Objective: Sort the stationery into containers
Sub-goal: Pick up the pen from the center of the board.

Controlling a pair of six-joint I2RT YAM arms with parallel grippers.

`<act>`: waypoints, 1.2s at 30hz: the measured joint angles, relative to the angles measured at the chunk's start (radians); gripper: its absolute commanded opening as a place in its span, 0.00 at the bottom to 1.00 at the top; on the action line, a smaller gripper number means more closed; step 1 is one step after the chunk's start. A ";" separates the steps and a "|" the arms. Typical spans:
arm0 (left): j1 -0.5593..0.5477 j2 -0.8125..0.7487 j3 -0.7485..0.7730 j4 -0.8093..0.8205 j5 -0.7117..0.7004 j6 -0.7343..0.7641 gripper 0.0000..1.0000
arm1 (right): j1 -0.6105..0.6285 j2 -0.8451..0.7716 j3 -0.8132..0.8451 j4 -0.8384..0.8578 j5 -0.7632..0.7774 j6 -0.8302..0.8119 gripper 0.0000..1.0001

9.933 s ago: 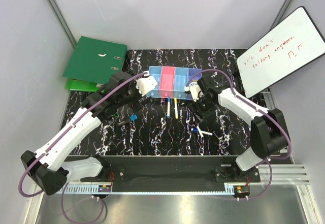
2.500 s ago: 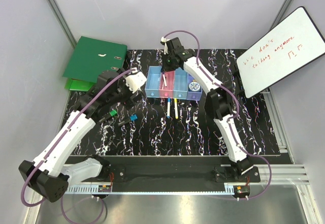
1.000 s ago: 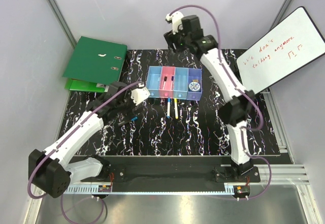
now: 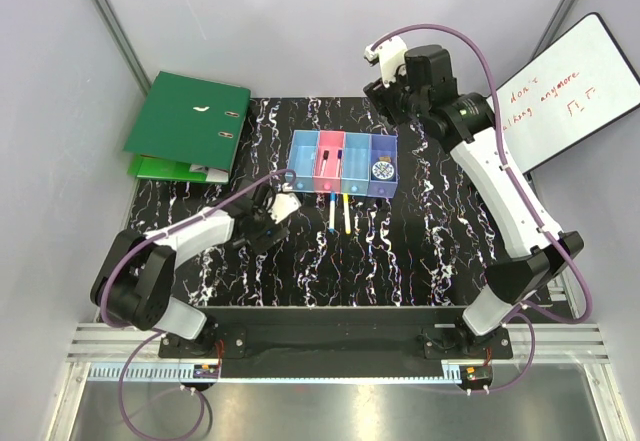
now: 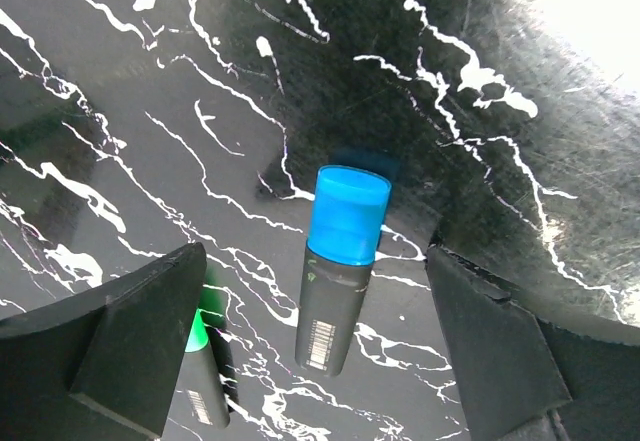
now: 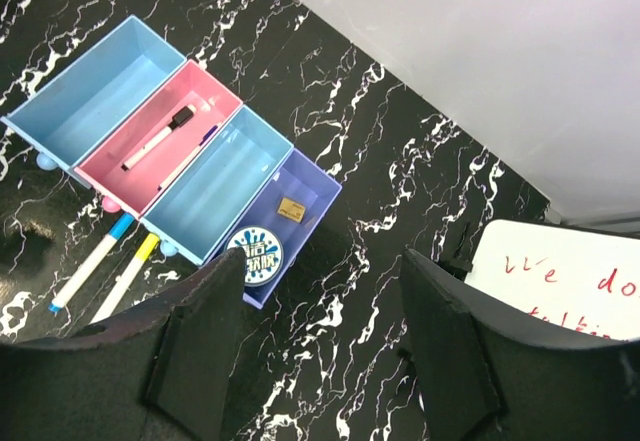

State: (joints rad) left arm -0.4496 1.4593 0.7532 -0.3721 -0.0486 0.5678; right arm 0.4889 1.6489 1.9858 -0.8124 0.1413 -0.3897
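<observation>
A black marker with a blue cap (image 5: 340, 271) lies on the table between the wide-apart fingers of my left gripper (image 5: 315, 261), which is open and low over it (image 4: 268, 223). A green-capped marker (image 5: 200, 361) lies partly behind the left finger. My right gripper (image 6: 322, 261) hangs open and empty, high behind the containers (image 4: 343, 164). The pink bin (image 6: 165, 146) holds a white pen (image 6: 157, 139). The violet bin (image 6: 300, 211) holds the blue-white disc (image 6: 254, 253). A blue-tipped pen (image 4: 331, 211) and a yellow pen (image 4: 346, 213) lie in front of the bins.
A green ring binder (image 4: 185, 121) lies at the back left. A whiteboard with red writing (image 4: 570, 91) leans at the back right. The two light blue bins (image 6: 95, 96) look bare inside.
My left gripper has come down and nearer, over the blue-capped marker. My right arm has risen high and moved toward the back, with its jaws unchanged.
</observation>
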 measured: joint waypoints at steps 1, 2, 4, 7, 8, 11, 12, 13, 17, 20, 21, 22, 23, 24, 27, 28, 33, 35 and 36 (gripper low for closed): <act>0.005 0.000 0.000 -0.001 0.004 0.003 0.98 | 0.000 -0.002 -0.004 0.000 0.000 0.000 0.69; 0.012 -0.002 -0.001 -0.001 0.011 0.008 0.98 | 0.000 -0.002 -0.010 0.000 0.000 0.000 0.69; 0.029 -0.013 -0.010 -0.004 0.020 0.024 0.95 | 0.000 -0.003 -0.019 0.000 0.000 0.000 0.69; 0.060 -0.034 -0.025 -0.030 0.049 0.058 0.93 | 0.000 -0.003 -0.025 0.000 0.000 0.001 0.69; 0.069 -0.039 -0.027 -0.039 0.060 0.068 0.93 | 0.000 -0.003 -0.025 0.000 0.000 0.001 0.68; 0.096 -0.043 -0.027 -0.069 0.098 0.105 0.90 | 0.000 -0.003 -0.025 0.002 0.000 0.001 0.68; 0.103 -0.043 -0.027 -0.080 0.111 0.119 0.86 | 0.000 -0.003 -0.025 0.002 0.000 0.002 0.68; 0.109 -0.044 -0.027 -0.086 0.124 0.131 0.84 | 0.000 -0.003 -0.025 0.002 0.000 0.002 0.68; 0.122 -0.036 -0.026 -0.106 0.164 0.169 0.72 | 0.000 -0.003 -0.025 0.003 0.000 0.002 0.67; 0.127 -0.012 -0.008 -0.121 0.186 0.185 0.58 | 0.000 -0.003 -0.025 0.003 0.000 0.003 0.67; 0.128 0.000 0.002 -0.129 0.196 0.190 0.56 | 0.000 -0.003 -0.025 0.003 0.000 0.003 0.66; 0.129 0.013 0.012 -0.134 0.203 0.196 0.52 | 0.000 -0.003 -0.025 0.003 0.000 0.004 0.67; 0.130 0.031 0.026 -0.140 0.212 0.203 0.46 | 0.000 -0.003 -0.025 0.003 0.000 0.004 0.66; 0.131 0.035 0.031 -0.143 0.214 0.203 0.43 | 0.000 -0.004 -0.025 0.003 0.000 0.004 0.66; 0.140 0.069 0.061 -0.159 0.233 0.211 0.32 | 0.000 -0.008 -0.025 0.004 0.000 0.005 0.66; 0.143 0.078 0.070 -0.163 0.238 0.211 0.29 | 0.000 -0.009 -0.025 0.004 0.000 0.006 0.66; 0.145 0.101 0.098 -0.186 0.241 0.215 0.00 | 0.000 -0.016 -0.024 0.004 0.000 0.011 0.66; 0.145 0.106 0.105 -0.192 0.240 0.214 0.00 | 0.000 -0.018 -0.024 0.005 0.000 0.013 0.66; 0.146 0.108 0.108 -0.193 0.240 0.213 0.00 | 0.000 -0.019 -0.024 0.005 0.000 0.013 0.66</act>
State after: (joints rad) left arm -0.3038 1.5673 0.8608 -0.5655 0.1909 0.7807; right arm 0.4889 1.6299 1.9614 -0.8078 0.1410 -0.3763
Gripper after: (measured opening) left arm 0.173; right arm 0.663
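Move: The blue-capped pen lies almost straight under the left hand's wide-open fingers, about 1 cm back, 1 cm left and 2 cm lower, its cap pointing right and somewhat forward. The green-capped marker lies about 10 cm left of that hand and 2 cm ahead; the blue-ended pen some 18 cm right and 7 cm ahead. From the raised right hand, the blue-capped pen is roughly 33 cm left, 14 cm back and 36 cm down. The left hand slides about 2 cm left and 2 cm back along the blue-capped pen, away from its cap end and towards the grip spot on the black barrel, then eases about 1 cm forward and right again while sinking a little over 1 cm. As it goes, the wrist tips the fingers some 10 degrees steeper towards straight down and turns slightly clockwise, and the wide-open fingers close from both sides until they pinch the barrel just behind the blue cap. ##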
